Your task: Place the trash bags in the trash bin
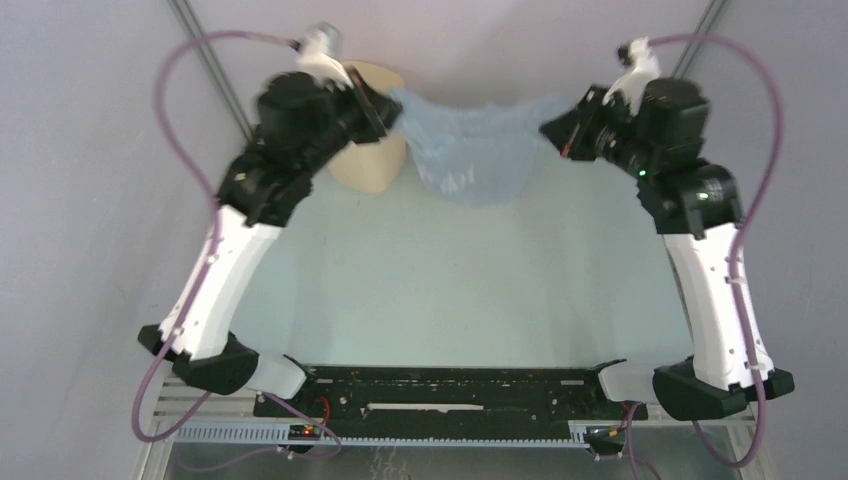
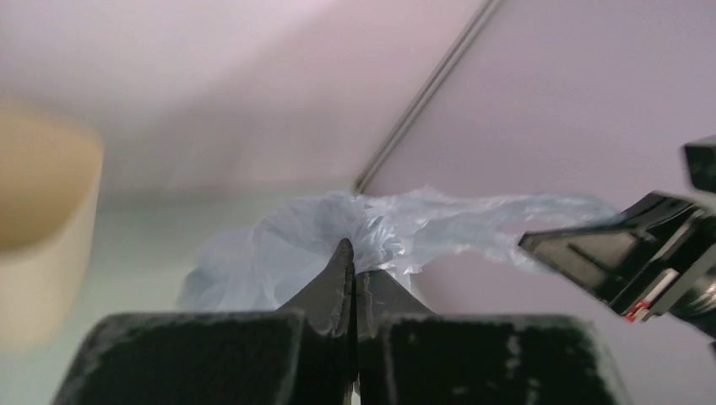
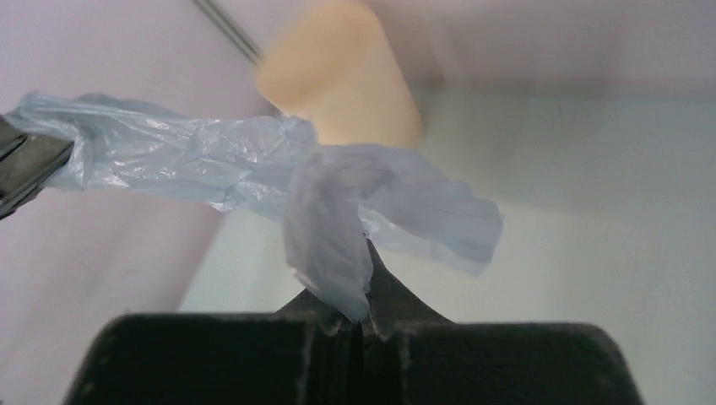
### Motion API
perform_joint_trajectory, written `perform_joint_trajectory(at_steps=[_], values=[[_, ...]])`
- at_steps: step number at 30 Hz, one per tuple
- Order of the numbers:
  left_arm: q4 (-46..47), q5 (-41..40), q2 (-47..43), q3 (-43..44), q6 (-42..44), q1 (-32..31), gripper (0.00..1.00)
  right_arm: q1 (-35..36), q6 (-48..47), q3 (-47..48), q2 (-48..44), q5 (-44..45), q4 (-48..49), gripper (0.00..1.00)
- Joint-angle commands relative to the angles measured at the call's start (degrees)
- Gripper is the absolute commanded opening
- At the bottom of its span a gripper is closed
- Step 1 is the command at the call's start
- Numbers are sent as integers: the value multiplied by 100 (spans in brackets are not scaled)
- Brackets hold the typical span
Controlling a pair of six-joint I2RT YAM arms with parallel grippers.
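The pale-blue translucent trash bag [image 1: 470,140] hangs in the air, stretched between my two grippers above the back of the table. My left gripper [image 1: 385,118] is shut on its left edge, right beside the cream-beige trash bin [image 1: 368,160], which the left arm partly hides. My right gripper [image 1: 556,132] is shut on the bag's right edge. In the left wrist view the bag [image 2: 338,232] bunches at the closed jaws, with the bin [image 2: 42,219] to the left. In the right wrist view the bag [image 3: 279,169] drapes over the closed jaws, the bin [image 3: 342,76] behind it.
Grey walls close off the back and both sides, with a metal strut [image 1: 210,60] running up the back left corner. The pale green tabletop [image 1: 440,290] lies below the bag. A black rail [image 1: 440,395] runs between the arm bases.
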Motion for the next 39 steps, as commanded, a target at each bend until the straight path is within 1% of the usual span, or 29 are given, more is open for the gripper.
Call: perform_joint_trajectory(at_steps=[1, 2, 4, 5, 6, 7, 8, 10, 12, 14, 15, 16, 19, 20, 22, 23, 24, 25, 27, 28, 30, 31, 32, 33, 34, 35, 36, 37, 39], values=[[703, -607, -1191, -464, 952, -806, 0, 993, -583, -18, -981, 602, 70, 0], [974, -711, -1520, -1459, 883, -842, 0, 1143, -581, -1155, -1421, 621, 655, 0], [935, -1163, -1843, -3649, 388, -771, 0, 1215, -447, -3859, -2253, 583, 1663, 0], [826, -851, -1739, -4803, 41, -631, 0, 1169, -175, -5276, -2428, 533, 2007, 0], [642, -404, -1471, -5651, -244, -444, 0, 1021, 154, -6278, -2268, 94, 2109, 0], [629, -9, -1167, -6405, -262, -456, 0, 800, 442, -6949, -1979, -690, 2077, 0], [540, -83, -995, -6874, -288, -696, 0, 835, 612, -7286, -1854, -1159, 2018, 0], [443, -389, -1272, -7337, -391, -1114, 0, 1831, 659, -7406, -2343, -160, 1873, 0], [846, -395, -1816, -7468, -421, -1173, 0, 2106, 602, -7344, -2976, 725, 2040, 0], [1013, -548, -1935, -7011, -266, -986, 0, 1763, 324, -6989, -3109, 1038, 2154, 0], [917, -538, -1775, -6323, -96, -798, 0, 1404, 114, -6637, -2929, 765, 2082, 0], [816, -469, -1530, -5923, 61, -611, 0, 1009, -84, -6214, -2654, 527, 1924, 0], [-112, -292, -643, -3012, 460, -200, 0, 78, -471, -4292, -1604, -238, 1017, 0], [-350, -357, -349, -2013, 575, -183, 0, -102, -541, -3196, -1301, -295, 607, 0], [-522, -401, -97, -374, 708, -196, 0, -166, -693, -1642, -899, -218, 12, 0], [-468, -400, -77, 219, 723, -229, 0, -79, -733, -1020, -824, -150, -103, 0], [-334, -395, -140, 558, 804, -296, 0, 47, -743, -591, -838, -35, -121, 0], [-80, -484, -316, 605, 983, -454, 0, 322, -734, -357, -949, 107, -33, 0], [576, -993, -883, -208, 1490, -884, 0, 757, -688, -671, -1364, 465, 430, 0], [887, -1301, -1220, -1029, 1604, -1021, 0, 924, -665, -1220, -1648, 591, 737, 0], [1150, -1813, -1754, -2917, 1162, -946, 0, 1076, -578, -2902, -2227, 770, 1325, 0], [965, -1749, -1857, -3835, 607, -765, 0, 1069, -462, -3959, -2419, 818, 1545, 0], [678, -1302, -1807, -4664, 33, -386, 0, 1004, -236, -4937, -2441, 749, 1631, 0], [486, -503, -1630, -5516, -376, -145, 0, 871, 31, -5747, -2267, 368, 1495, 0], [478, 155, -1396, -6237, -474, -105, 0, 797, 267, -6339, -2013, -318, 1365, 0], [474, 460, -1214, -6836, -490, -290, 0, 930, 436, -6892, -1830, -789, 1478, 0], [454, 235, -1230, -7218, -517, -636, 0, 1318, 599, -7213, -1820, -643, 1516, 0], [475, -138, -1463, -7468, -587, -967, 0, 1715, 712, -7312, -1955, 1, 1507, 0], [772, -438, -2144, -7655, -698, -1177, 0, 2083, 666, -7079, -2292, 532, 1579, 0]])
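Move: Both hands already pinch the trash bag by its rim, about 24 cm apart and high over the table. From the left hand the bag's middle hangs some 12 cm to the right, about 3 cm ahead and 9 cm down. From the right hand it is about 12 cm to the left, 3 cm ahead and 9 cm down. The trash bin's middle stands about 25 cm ahead of the left hand, 9 cm to its left and 40 cm down. Keeping their pinch on the rim, both hands flap the trash bag together: a small lift of about 6 cm while drawing back, then a fast whip down to some 40–50 cm below the start and about 15 cm back towards the bases, the fingers tipping down by 40 to 50 degrees. They swing straight up and forward again to a little above the starting height while the wrists level, draw back slightly, and end still driving down in a second stroke, roughly 40 cm below that top, fingers tipping down about 30 degrees from the start. ##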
